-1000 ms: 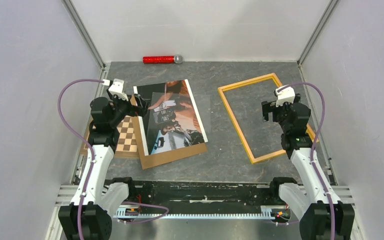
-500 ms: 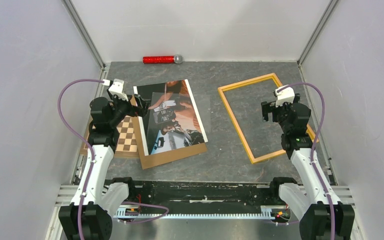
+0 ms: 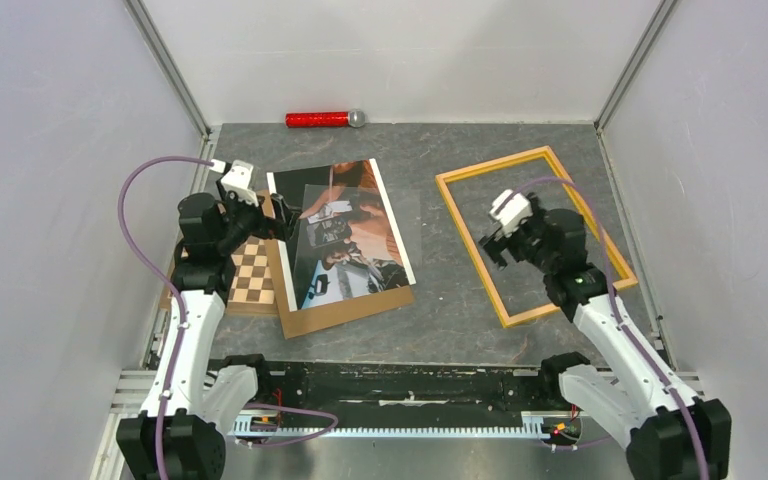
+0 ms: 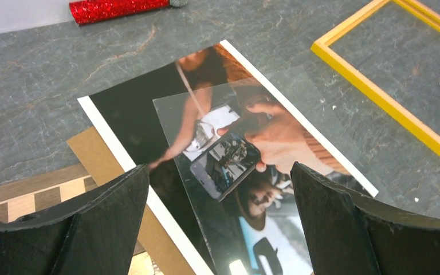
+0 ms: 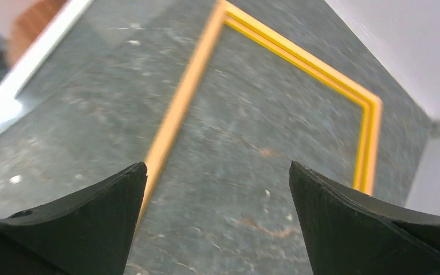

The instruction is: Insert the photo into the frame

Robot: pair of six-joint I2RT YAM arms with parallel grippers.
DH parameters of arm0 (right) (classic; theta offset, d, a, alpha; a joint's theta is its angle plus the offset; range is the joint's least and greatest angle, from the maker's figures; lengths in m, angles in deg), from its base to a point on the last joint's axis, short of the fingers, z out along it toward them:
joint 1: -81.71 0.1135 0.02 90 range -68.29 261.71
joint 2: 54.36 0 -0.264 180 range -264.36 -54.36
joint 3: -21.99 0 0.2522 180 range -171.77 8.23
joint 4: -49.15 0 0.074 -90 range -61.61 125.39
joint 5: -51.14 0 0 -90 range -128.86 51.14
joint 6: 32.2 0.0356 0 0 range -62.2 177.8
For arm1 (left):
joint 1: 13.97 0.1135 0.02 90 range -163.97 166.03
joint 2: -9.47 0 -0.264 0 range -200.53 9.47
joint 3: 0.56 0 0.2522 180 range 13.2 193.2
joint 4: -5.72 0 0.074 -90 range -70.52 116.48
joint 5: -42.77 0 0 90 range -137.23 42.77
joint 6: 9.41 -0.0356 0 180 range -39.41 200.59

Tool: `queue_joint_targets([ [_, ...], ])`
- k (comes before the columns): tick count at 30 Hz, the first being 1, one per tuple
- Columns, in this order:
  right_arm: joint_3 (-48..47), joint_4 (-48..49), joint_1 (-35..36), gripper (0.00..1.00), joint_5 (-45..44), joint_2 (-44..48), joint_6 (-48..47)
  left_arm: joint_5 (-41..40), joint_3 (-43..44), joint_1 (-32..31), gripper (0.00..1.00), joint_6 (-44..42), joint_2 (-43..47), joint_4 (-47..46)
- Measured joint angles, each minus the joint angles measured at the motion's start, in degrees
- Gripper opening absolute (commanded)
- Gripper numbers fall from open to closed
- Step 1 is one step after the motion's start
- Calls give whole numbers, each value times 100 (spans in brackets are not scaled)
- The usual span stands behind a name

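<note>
The photo [image 3: 340,182] [image 4: 132,117], a dark print with a white border, lies face up left of centre on a brown board. The yellow-orange frame [image 3: 470,245] [image 4: 378,94] [image 5: 180,106] lies flat on the right with bare table inside it. My left gripper [image 3: 280,212] [image 4: 217,172] hovers open over the photo's left edge, nothing between its fingers. Over the frame's left half my right gripper [image 3: 493,243] [image 5: 217,166] hangs open and empty, above the table inside the rails.
A clear sheet [image 3: 360,235] [image 4: 238,109] lies on the photo. The brown backing board [image 3: 345,310] [image 4: 100,157] sticks out beneath. A chessboard [image 3: 250,275] [image 4: 34,197] lies at the left, partly under the board. A red glitter tube [image 3: 320,120] [image 4: 120,8] rests by the back wall.
My right arm has swung left, from over the frame's right rail to over its left half. The left arm has hardly moved. Both grippers stay open.
</note>
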Motion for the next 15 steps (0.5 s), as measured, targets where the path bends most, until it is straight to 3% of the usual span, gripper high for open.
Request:
queue_joint_targets([
  [11, 332, -142, 2472, 98, -411, -155, -1010, 105, 33, 0, 100, -402, 4, 791],
  [15, 417, -129, 2955, 98, -476, -192, -1058, 111, 52, 0, 99, -422, -26, 935],
])
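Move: The photo's middle lies about 8 cm ahead of the left gripper, 9 cm to its right and 22 cm below it; the chessboard is some 19 cm to this gripper's left and 2 cm back. From the right gripper the photo is about 42 cm left, 7 cm ahead and 16 cm below. The frame's middle is roughly 13 cm to the right gripper's right and 7 cm ahead, the clear sheet's about 35 cm left and 6 cm ahead. Swing the right gripper about 12 cm left and 7 cm back while sinking 4 to 5 cm, out across the frame's left bar towards the photo's near right corner, turning it some 30 degrees counter-clockwise with its left side dipping. Lower the left gripper 3 cm, easing back a little and tipping its fingers down. Keep both wide open, touching nothing. ##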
